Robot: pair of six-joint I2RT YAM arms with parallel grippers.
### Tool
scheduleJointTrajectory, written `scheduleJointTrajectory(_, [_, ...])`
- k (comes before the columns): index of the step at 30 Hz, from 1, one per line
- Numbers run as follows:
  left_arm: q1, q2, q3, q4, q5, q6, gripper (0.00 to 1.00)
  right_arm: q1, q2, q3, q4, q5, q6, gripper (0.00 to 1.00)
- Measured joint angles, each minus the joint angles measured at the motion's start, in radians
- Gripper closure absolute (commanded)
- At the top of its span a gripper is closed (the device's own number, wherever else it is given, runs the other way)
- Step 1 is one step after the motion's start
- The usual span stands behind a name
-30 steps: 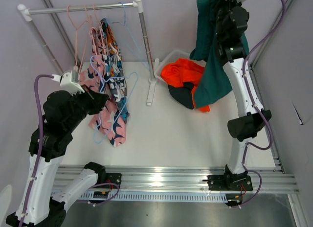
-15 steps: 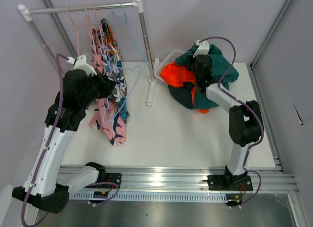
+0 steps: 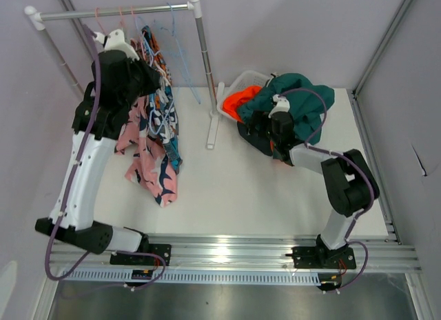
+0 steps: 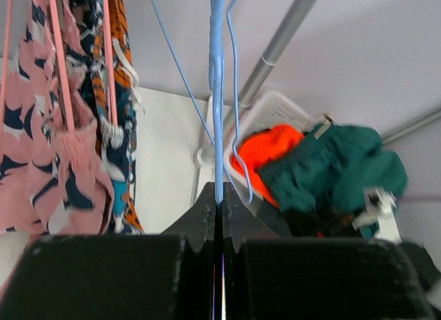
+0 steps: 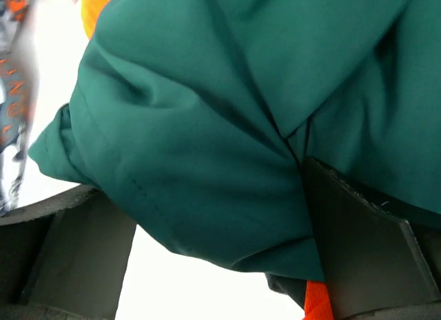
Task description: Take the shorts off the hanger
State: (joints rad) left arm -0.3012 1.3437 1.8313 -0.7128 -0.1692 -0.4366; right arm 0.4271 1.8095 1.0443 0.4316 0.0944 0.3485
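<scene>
My left gripper (image 3: 153,75) (image 4: 219,196) is raised beside the rack and shut on a bare blue hanger (image 4: 217,92). To its left, the pink shorts with navy print (image 3: 148,165) (image 4: 41,161) and the navy shorts with orange print (image 3: 153,47) (image 4: 117,72) still hang on pink hangers. The teal shorts (image 3: 296,92) (image 5: 207,127) lie on the pile at the back right, on top of the orange shorts (image 3: 241,99) and black shorts (image 3: 253,135). My right gripper (image 3: 274,130) (image 5: 207,196) is low at that pile, its jaws wide open, with teal cloth lying loose between them.
The rack's rail (image 3: 110,13) runs across the back left, and its right post (image 3: 203,65) stands on a white foot. A white basket (image 3: 231,85) (image 4: 269,110) sits behind the pile. Metal frame posts rise at the right.
My right arm came down from high up with the teal shorts, laid them on the pile and opened. My left arm rose a little higher beside the rack, still holding the blue hanger.
</scene>
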Motion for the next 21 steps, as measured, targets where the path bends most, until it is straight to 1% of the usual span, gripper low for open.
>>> scheduleJointTrajectory(1, [0.005, 0.032, 0.034, -0.005, -0.004, 0.003, 1.00, 0.002, -0.031, -0.034, 0.005, -0.007, 0.014, 0.00])
scheduleJointTrajectory(6, [0.044, 0.195, 0.191, -0.022, -0.010, 0.024, 1.00, 0.056, -0.293, -0.269, 0.005, -0.025, 0.062, 0.01])
scheduleJointTrajectory(10, [0.074, 0.307, 0.319, -0.058, -0.012, 0.036, 1.00, 0.091, -0.422, -0.374, 0.001, -0.040, 0.070, 0.01])
scheduleJointTrajectory(15, [0.099, 0.430, 0.475, -0.079, -0.012, 0.050, 1.00, 0.090, -0.484, -0.452, 0.042, -0.071, 0.070, 0.01])
scheduleJointTrajectory(21, [0.115, 0.507, 0.544, -0.079, -0.011, 0.057, 1.00, 0.090, -0.487, -0.463, 0.066, -0.099, 0.069, 0.01])
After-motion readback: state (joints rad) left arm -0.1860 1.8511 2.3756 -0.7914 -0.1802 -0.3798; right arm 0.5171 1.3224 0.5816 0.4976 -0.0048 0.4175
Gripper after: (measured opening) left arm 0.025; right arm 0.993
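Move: My left hand holds the empty blue hanger by its neck; the rail it goes back to is some 18 cm ahead and 15 cm above. The patterned shorts hang about 15 cm ahead, 6 cm left and 14 cm lower, while another blue hanger hangs 15 cm ahead and 7 cm right. From my open right hand, the shorts lie 4 cm ahead and some 34 cm left, higher up; the green garment lies 7 cm ahead and 9 cm right. I keep my left fingers shut on the blue hanger and carry it forward about 13 cm towards the rail, nearly level and drifting slightly left. Meanwhile I draw my right hand back some 13 cm, quickly at first and rising a little, its fingers staying wide open over the green garment's near side and the wrist turning slightly counter-clockwise. ##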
